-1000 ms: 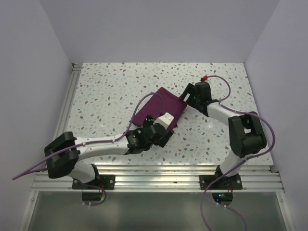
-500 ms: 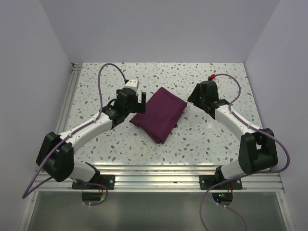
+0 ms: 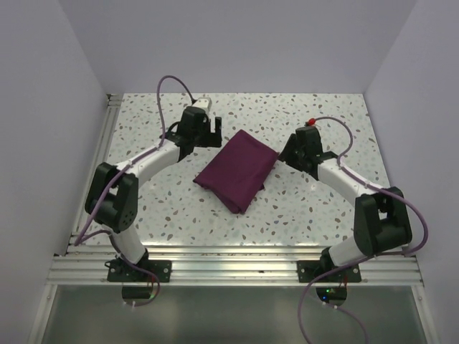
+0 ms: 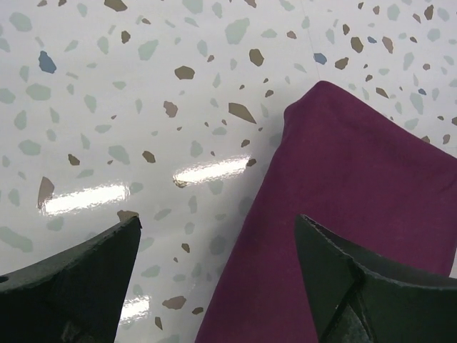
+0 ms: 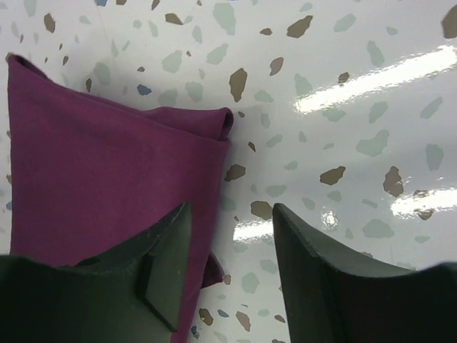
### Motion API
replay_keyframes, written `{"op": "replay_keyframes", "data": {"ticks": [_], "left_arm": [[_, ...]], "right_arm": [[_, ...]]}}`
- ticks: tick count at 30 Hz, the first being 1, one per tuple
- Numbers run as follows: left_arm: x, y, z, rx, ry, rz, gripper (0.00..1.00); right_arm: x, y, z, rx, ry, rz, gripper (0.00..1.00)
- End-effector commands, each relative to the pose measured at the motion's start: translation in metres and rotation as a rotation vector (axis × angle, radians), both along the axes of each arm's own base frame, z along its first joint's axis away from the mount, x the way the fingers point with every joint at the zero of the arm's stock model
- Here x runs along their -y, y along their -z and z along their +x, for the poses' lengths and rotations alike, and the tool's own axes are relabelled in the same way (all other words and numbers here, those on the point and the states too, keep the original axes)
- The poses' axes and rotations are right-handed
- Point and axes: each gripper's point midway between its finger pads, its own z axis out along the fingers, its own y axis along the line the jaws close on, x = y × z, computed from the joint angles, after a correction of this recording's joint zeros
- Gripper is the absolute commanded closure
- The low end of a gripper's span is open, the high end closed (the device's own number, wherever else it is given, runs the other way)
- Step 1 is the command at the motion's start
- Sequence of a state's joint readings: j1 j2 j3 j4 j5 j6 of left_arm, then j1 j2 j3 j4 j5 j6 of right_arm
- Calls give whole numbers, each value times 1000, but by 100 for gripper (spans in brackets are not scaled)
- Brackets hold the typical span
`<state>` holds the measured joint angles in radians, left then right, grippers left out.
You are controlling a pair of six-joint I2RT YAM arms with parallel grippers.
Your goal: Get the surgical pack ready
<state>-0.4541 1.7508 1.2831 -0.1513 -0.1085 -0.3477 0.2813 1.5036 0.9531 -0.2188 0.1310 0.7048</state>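
Observation:
The surgical pack (image 3: pixel 237 170) is a folded deep purple bundle lying flat mid-table; no steel tray shows. My left gripper (image 3: pixel 209 133) hovers at its far-left corner. In the left wrist view it stands wide open (image 4: pixel 218 221), one finger (image 4: pixel 78 279) over bare table, the other (image 4: pixel 364 286) over the pack (image 4: pixel 343 186). My right gripper (image 3: pixel 286 153) sits at the pack's right corner. In the right wrist view its jaws (image 5: pixel 230 207) are partly apart and straddle the pack's edge (image 5: pixel 107 164). Table shows in the gap and nothing is clamped.
The speckled tabletop (image 3: pixel 158 193) is walled on the left, back and right. A metal rail (image 3: pixel 229 266) runs along the near edge where both arm bases are bolted. Purple cables loop above each arm.
My left arm has swung from the pack's near side round to its far-left corner. The right gripper's jaws have narrowed beside the pack's right edge. The pack now lies uncovered.

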Motion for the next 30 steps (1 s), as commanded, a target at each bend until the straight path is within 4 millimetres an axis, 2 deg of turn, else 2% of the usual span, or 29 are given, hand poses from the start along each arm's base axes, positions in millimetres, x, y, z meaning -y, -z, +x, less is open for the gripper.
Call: {"op": "replay_keyframes", "data": {"ticks": [1, 2, 3, 4, 5, 6, 7, 8, 9, 10, 12, 13, 14, 15, 16, 17, 19, 20, 22, 23, 25, 29, 30], "left_arm": [[9, -22, 8, 50, 40, -45, 10], [5, -15, 3, 32, 19, -47, 11], [2, -16, 1, 45, 9, -56, 11], [-1, -26, -3, 71, -2, -72, 11], [-8, -12, -14, 48, -17, -67, 12], [-11, -13, -19, 52, -36, -92, 12], [-13, -27, -23, 89, -43, -124, 12], [-19, -11, -36, 53, -53, -120, 13], [-16, -21, -37, 89, -58, -169, 14], [-20, -19, -49, 92, -55, -185, 14], [-15, -25, -60, 118, -25, -247, 16], [-18, -22, -73, 122, -11, -265, 17], [-12, -24, -82, 123, 26, -298, 21], [-9, -37, -86, 168, 59, -336, 24], [-8, -27, -95, 152, 81, -342, 27], [-1, -29, -102, 145, 126, -367, 33], [5, -27, -112, 138, 173, -395, 38], [13, -28, -119, 125, 225, -427, 42], [21, -30, -124, 134, 269, -461, 47], [27, -33, -127, 139, 310, -484, 48], [34, -27, -128, 119, 337, -497, 50], [47, -21, -131, 104, 400, -528, 53], [48, -11, -132, 79, 396, -525, 53]], "right_arm": [[-22, -10, 2, 69, -121, 65, 50], [-27, -21, 10, 132, -141, 81, 51], [-36, -23, 8, 145, -178, 118, 52], [-49, -29, 8, 162, -236, 171, 54], [-55, -33, 11, 177, -255, 202, 55], [-64, -41, 15, 205, -283, 237, 55], [-71, -45, 23, 209, -302, 259, 56], [-81, -50, 24, 210, -331, 302, 59], [-88, -52, 27, 213, -347, 322, 59], [-99, -57, 31, 213, -375, 366, 62], [-112, -66, 38, 243, -405, 398, 64], [-117, -75, 44, 265, -419, 416, 65], [-124, -72, 48, 259, -433, 446, 67], [-130, -79, 53, 276, -447, 470, 68], [-135, -78, 55, 273, -458, 494, 70], [-143, -76, 60, 274, -475, 543, 77], [-153, -80, 67, 283, -491, 592, 82], [-158, -74, 72, 285, -500, 607, 84], [-165, -79, 79, 298, -514, 634, 86], [-169, -67, 84, 281, -513, 639, 88], [-174, -70, 92, 292, -519, 660, 89], [-180, -56, 106, 281, -517, 676, 91], [-181, -48, 111, 272, -511, 674, 91]]}}
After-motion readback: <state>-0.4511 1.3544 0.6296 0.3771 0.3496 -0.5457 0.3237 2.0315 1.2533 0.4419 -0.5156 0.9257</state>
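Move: From the right hand, the pack's far corner lies roughly 16 cm left, 9 cm ahead and 6 cm below; its right corner is just 3 cm left and 2 cm ahead. From the left hand, the pack's middle lies about 11 cm back, 10 cm right and 8 cm below; the left corner is some 14 cm back and 6 cm left, the far corner 4 cm ahead and 11 cm right. Shutting, right hand sweeps 17 cm left and forward to far corner; left hand, narrowing, draws back 13 cm. ##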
